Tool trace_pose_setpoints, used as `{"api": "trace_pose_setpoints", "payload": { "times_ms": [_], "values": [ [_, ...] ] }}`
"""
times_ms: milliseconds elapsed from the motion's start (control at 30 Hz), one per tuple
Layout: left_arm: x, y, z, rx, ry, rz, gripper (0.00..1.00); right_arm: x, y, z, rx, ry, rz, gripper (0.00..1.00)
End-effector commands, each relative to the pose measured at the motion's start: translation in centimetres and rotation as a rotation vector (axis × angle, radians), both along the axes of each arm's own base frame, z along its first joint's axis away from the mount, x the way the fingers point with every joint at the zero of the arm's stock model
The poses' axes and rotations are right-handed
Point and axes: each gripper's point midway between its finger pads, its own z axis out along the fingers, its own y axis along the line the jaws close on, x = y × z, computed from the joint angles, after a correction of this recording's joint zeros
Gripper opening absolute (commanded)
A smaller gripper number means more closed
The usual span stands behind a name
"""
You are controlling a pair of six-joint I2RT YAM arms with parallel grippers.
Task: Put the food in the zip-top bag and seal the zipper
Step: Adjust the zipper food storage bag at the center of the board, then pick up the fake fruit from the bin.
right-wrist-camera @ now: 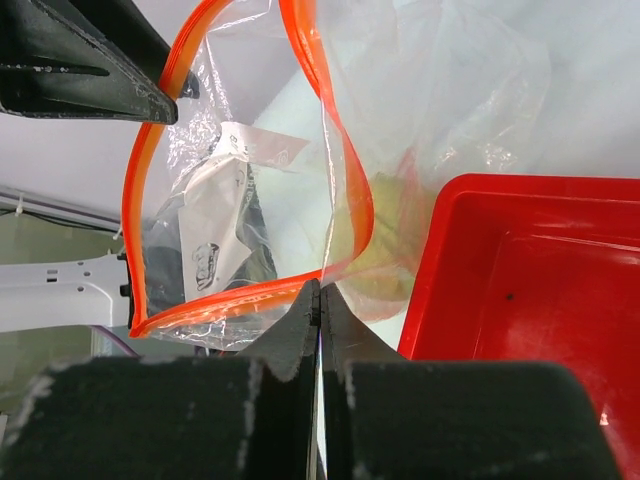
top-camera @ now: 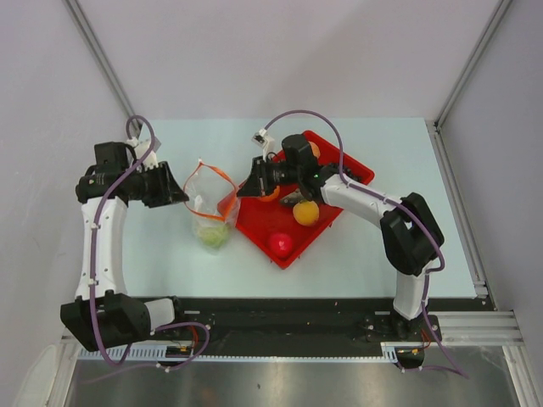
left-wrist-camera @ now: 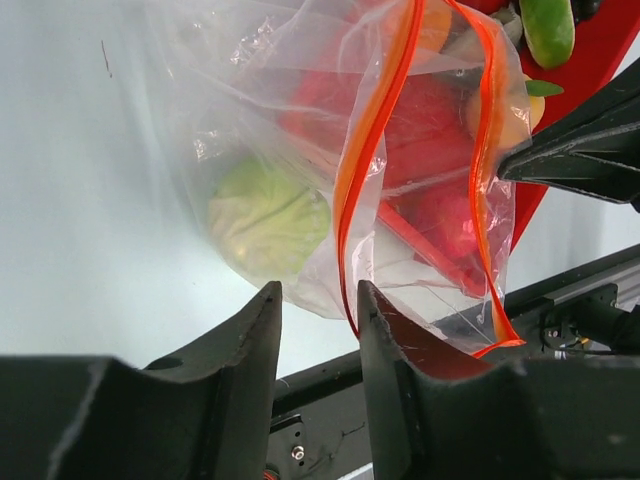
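Note:
The clear zip-top bag [top-camera: 206, 206] stands upright on the table, left of the red tray, with its mouth held open. A green cabbage [top-camera: 214, 236] lies in its bottom and also shows in the left wrist view [left-wrist-camera: 268, 215]. My right gripper [right-wrist-camera: 320, 287] is shut on the near side of the bag's orange zipper strip [right-wrist-camera: 135, 210]. My left gripper [left-wrist-camera: 318, 300] is open at the bag's other side; the strip [left-wrist-camera: 375, 130] hangs just inside its right finger. The white label [right-wrist-camera: 225, 225] shows through the plastic. The slider tab is not visible.
The red tray [top-camera: 356, 170] holds an orange [top-camera: 306, 212], a red tomato [top-camera: 281, 244], another orange [top-camera: 315, 150] and a green piece [left-wrist-camera: 548, 28]. The tray's corner touches the bag. The black base rail [top-camera: 280, 314] runs along the near edge.

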Motion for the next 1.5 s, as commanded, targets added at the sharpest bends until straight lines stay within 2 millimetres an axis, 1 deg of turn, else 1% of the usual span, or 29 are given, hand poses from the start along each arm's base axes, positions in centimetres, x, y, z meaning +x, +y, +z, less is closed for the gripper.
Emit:
{"api": "trace_pose_setpoints", "payload": {
  "times_ms": [0,67,167,200,233,267,300,333,367,400,500,533,567,633,700,733,767,800,833,967,1033,1067,1100,1200,1233,1300,1333,1367,1467],
  "values": [
    [0.0,-0.6,0.2,-0.022,-0.012,-0.028,0.38,0.8,0.5,2.8,0.060,-0.064,0.007,0.00],
    [0.1,-0.8,0.3,-0.023,-0.013,-0.032,0.32,0.6,0.6,3.1,0.067,-0.070,0.021,0.00],
    [0.2,-1.1,0.6,-0.036,-0.024,-0.040,0.14,0.6,0.5,3.1,0.065,-0.078,0.026,0.00],
    [0.1,-1.2,0.6,-0.044,-0.018,-0.042,0.03,0.8,0.3,2.9,0.059,-0.082,0.022,0.00],
    [0.1,-1.3,0.6,-0.050,-0.015,-0.040,0.00,1.2,-0.1,2.7,0.051,-0.081,0.013,0.06],
    [0.1,-1.4,0.6,-0.058,-0.012,-0.040,0.00,1.6,-0.5,2.6,0.045,-0.095,0.008,0.27],
    [0.1,-1.6,0.7,-0.068,-0.016,-0.045,0.00,2.0,-0.8,2.6,0.041,-0.102,0.003,0.34],
    [0.1,-1.7,0.5,-0.076,-0.010,-0.040,0.00,2.8,-1.6,2.3,0.029,-0.103,-0.019,0.39],
    [0.1,-1.7,0.4,-0.077,-0.010,-0.036,0.00,3.6,-2.2,2.2,0.014,-0.140,-0.034,0.56],
    [0.3,-1.8,0.4,-0.086,-0.015,-0.032,0.00,3.8,-2.7,1.8,-0.011,-0.148,-0.041,0.62],
    [0.5,-2.0,0.1,-0.099,-0.012,-0.020,0.00,5.6,-4.6,1.1,-0.076,-0.247,-0.061,0.72],
    [0.5,-2.0,0.0,-0.100,-0.012,-0.018,0.00,5.7,-5.2,0.3,-0.115,-0.253,-0.060,0.75],
    [0.6,-1.9,0.0,-0.100,-0.014,-0.015,0.00,6.2,-5.7,-0.2,-0.148,-0.283,-0.071,0.79],
    [0.8,-1.9,0.0,-0.104,-0.016,-0.009,0.00,6.5,-6.7,-1.8,-0.225,-0.388,-0.032,0.82],
    [1.0,-1.9,-0.1,-0.109,-0.011,-0.004,0.00,7.0,-7.4,-2.8,-0.281,-0.483,-0.023,0.86],
    [1.0,-2.0,-0.2,-0.111,-0.009,-0.005,0.00,7.2,-7.6,-3.4,-0.312,-0.574,0.009,0.87],
    [1.1,-2.0,-0.1,-0.113,-0.010,-0.003,0.00,7.7,-7.8,-3.8,-0.341,-0.613,0.009,0.87],
    [1.2,-2.0,-0.2,-0.115,-0.010,-0.001,0.00,7.9,-7.5,-4.3,-0.356,-0.650,0.025,0.88],
    [1.2,-1.9,-0.2,-0.114,-0.011,0.001,0.00,8.6,-7.7,-4.8,-0.397,-0.719,0.029,0.88],
    [1.5,-1.8,-0.1,-0.110,-0.020,0.004,0.00,9.7,-6.8,-6.3,-0.449,-0.861,0.075,0.87],
    [1.5,-1.8,-0.1,-0.106,-0.022,0.007,0.00,10.0,-6.1,-7.8,-0.478,-0.908,0.109,0.87],
    [1.7,-1.7,-0.1,-0.105,-0.028,0.007,0.00,10.2,-6.0,-8.2,-0.488,-0.921,0.110,0.87],
    [1.8,-1.7,-0.1,-0.104,-0.029,0.008,0.00,10.0,-5.7,-9.4,-0.501,-0.916,0.129,0.88],
    [1.9,-1.7,-0.1,-0.105,-0.027,0.006,0.00,9.8,-5.3,-10.9,-0.535,-0.939,0.160,0.91],
    [1.9,-1.7,-0.1,-0.105,-0.025,0.006,0.00,9.8,-5.1,-11.8,-0.556,-0.937,0.164,0.93],
    [1.9,-1.7,-0.2,-0.106,-0.026,0.007,0.00,10.2,-4.8,-12.5,-0.570,-0.952,0.159,0.95],
    [1.9,-1.7,-0.3,-0.107,-0.027,0.008,0.00,10.5,-4.8,-13.4,-0.592,-0.950,0.150,0.95],
    [1.9,-1.7,-0.2,-0.105,-0.033,0.003,0.00,11.0,-4.6,-13.2,-0.588,-0.970,0.129,0.96],
    [2.0,-1.6,0.0,-0.095,-0.044,0.007,0.00,11.5,-4.7,-14.6,-0.611,-0.968,0.119,0.96]
  ]
}}
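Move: The left fingers are part open around the bag's near-left zipper rim, right at their pads; the rim's other side, about 13 cm to the right at much the same height, is pinched in the right fingers. The cabbage in the bag is some 4 cm right and 18 cm below the left hand. From the right hand, the orange lies about 11 cm ahead, 4 cm right and 18 cm down; the watermelon is roughly 5 cm beyond and 6 cm right of it, the fish 8 cm right and 3 cm nearer. The left fingers close on the zipper rim and keep hold of it, easing little more than a centimetre right and then forward. The right fingers let go of the rim's other side and open wide; that hand swings forward and right by about 9 and 7 cm, then mainly sinks, some 15 cm in all, over the tray towards the orange, rolling and dipping its fingertips some 60 degrees altogether. ##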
